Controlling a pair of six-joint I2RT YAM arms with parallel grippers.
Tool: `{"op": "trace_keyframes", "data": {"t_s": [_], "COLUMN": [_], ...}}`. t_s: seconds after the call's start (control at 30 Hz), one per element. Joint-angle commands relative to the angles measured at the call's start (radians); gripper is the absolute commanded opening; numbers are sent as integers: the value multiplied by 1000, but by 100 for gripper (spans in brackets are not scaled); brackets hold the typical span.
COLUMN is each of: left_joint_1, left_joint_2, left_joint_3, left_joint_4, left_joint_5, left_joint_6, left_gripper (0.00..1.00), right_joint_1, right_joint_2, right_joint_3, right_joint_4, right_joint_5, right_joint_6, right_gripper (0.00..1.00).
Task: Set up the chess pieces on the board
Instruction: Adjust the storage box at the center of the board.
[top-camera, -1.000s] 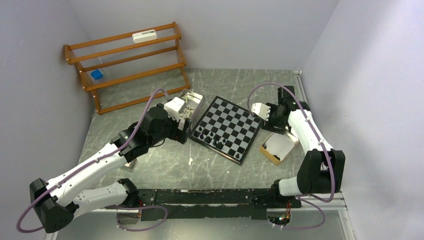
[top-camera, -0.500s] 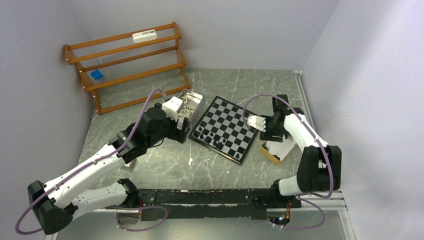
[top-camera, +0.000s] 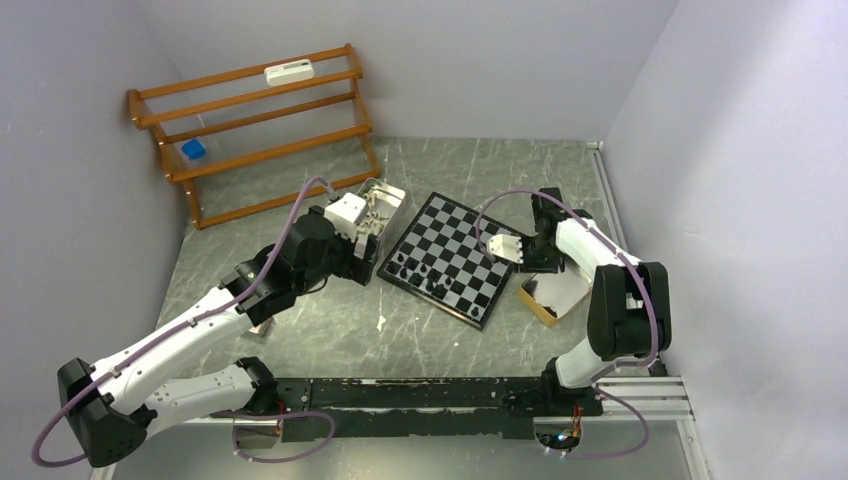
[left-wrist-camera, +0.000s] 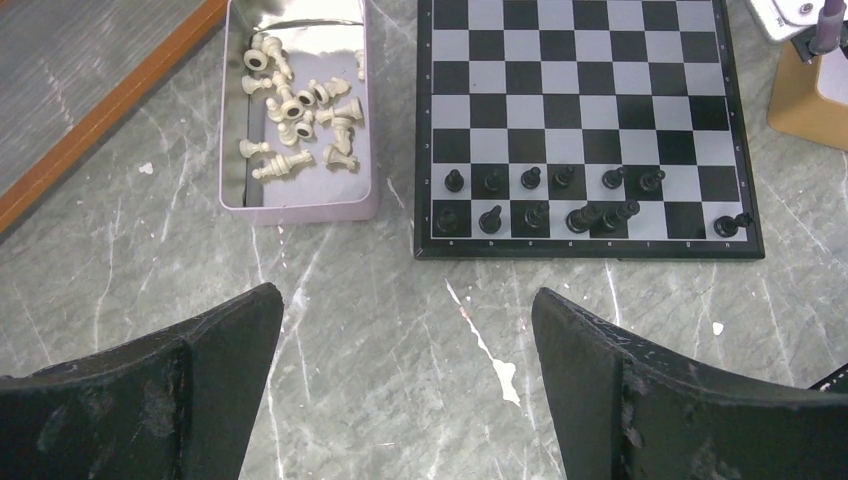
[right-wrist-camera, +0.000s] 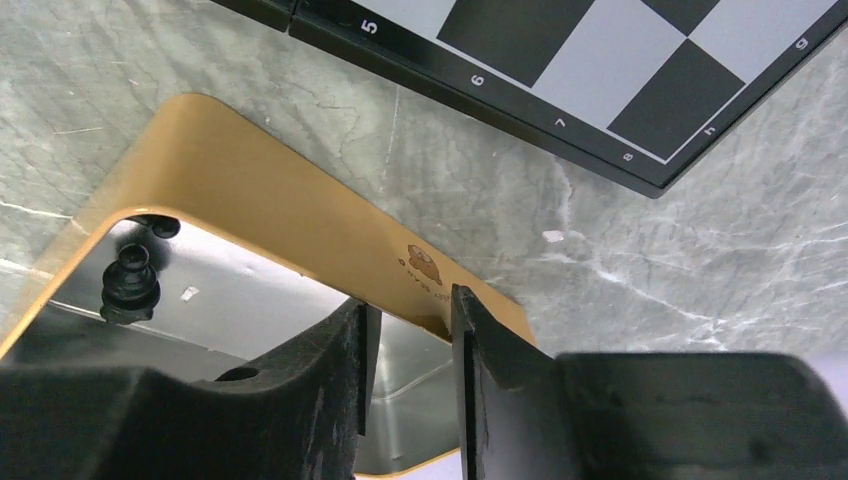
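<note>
The board (top-camera: 455, 255) lies mid-table, and several black chess pieces (left-wrist-camera: 540, 195) stand or lean on its two rows nearest the left arm. Cream-white chess pieces (left-wrist-camera: 300, 115) lie in a silvery tin (left-wrist-camera: 300, 210) left of the board. My left gripper (left-wrist-camera: 408, 330) hangs open over bare table short of the board's near edge, holding nothing. My right gripper (right-wrist-camera: 410, 315) hovers over the tan tray (right-wrist-camera: 260, 200) by the board's corner (right-wrist-camera: 560, 60). Its jaws stand a narrow gap apart at the tray's wall with the wall between them. A few black pieces lie in the tray's corner.
A wooden slatted rack (top-camera: 255, 130) stands at the back left with a blue object (top-camera: 193, 150) and a white device (top-camera: 289, 72) on it. Walls close in both sides. White flecks mark the grey marble table (left-wrist-camera: 480, 340).
My right arm has come down to the tan tray, and its jaws have narrowed. The left arm has barely moved.
</note>
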Motion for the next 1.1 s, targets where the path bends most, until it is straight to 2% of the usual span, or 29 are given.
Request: {"op": "trace_keyframes", "data": {"t_s": [0.0,0.13,0.23,0.3,0.37,0.7,0.93,1.07], "left_joint_1": [-7,-9,-14,-15,-19,-28,-42,-48], "left_joint_2": [7,10,8,7,6,-8,-22,-29], "left_joint_3": [1,-1,-1,-1,-1,-3,-4,-4], "left_joint_4": [-10,-10,-12,-12,-12,-13,-11,-10], "left_joint_5": [-19,-21,-24,-26,-28,-38,-39,-39], "left_joint_6": [15,15,16,16,15,17,17,18], "left_gripper": [100,100,100,100,100,100,100,100], "right_joint_1": [4,-5,-25,-41,-51,-132,-178,-218], "right_joint_2": [1,-14,-34,-45,-51,-72,-79,-84], "right_joint_3": [12,-22,-34,-34,-32,-42,-31,-30], "right_joint_4": [20,49,68,90,91,110,163,234], "right_joint_5": [17,51,55,50,53,122,122,111], "right_joint_6": [-19,-12,8,41,51,141,373,625], "right_gripper": [34,29,18,5,1,0,0,0]}}
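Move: Between the right hand's half-open fingers stands the storage box's wall on the chessboard side; the box's middle lies about 5 cm back and 2 cm to the right of that hand, 2 cm below. The chessboard's middle is some 20 cm to its left and 2 cm farther out, and a lone black piece on the board about 16 cm left and 10 cm back. From the left hand, the box's middle is roughly 40 cm right, level ahead, 20 cm below. Closing its fingers, the right hand pinches the storage box's long wall by the rim, then swings it away from the chessboard: about 7 cm to the right with a 2 cm rise, the wrist turning some 30 degrees clockwise as it goes. It keeps its hold on the wall to the end. ##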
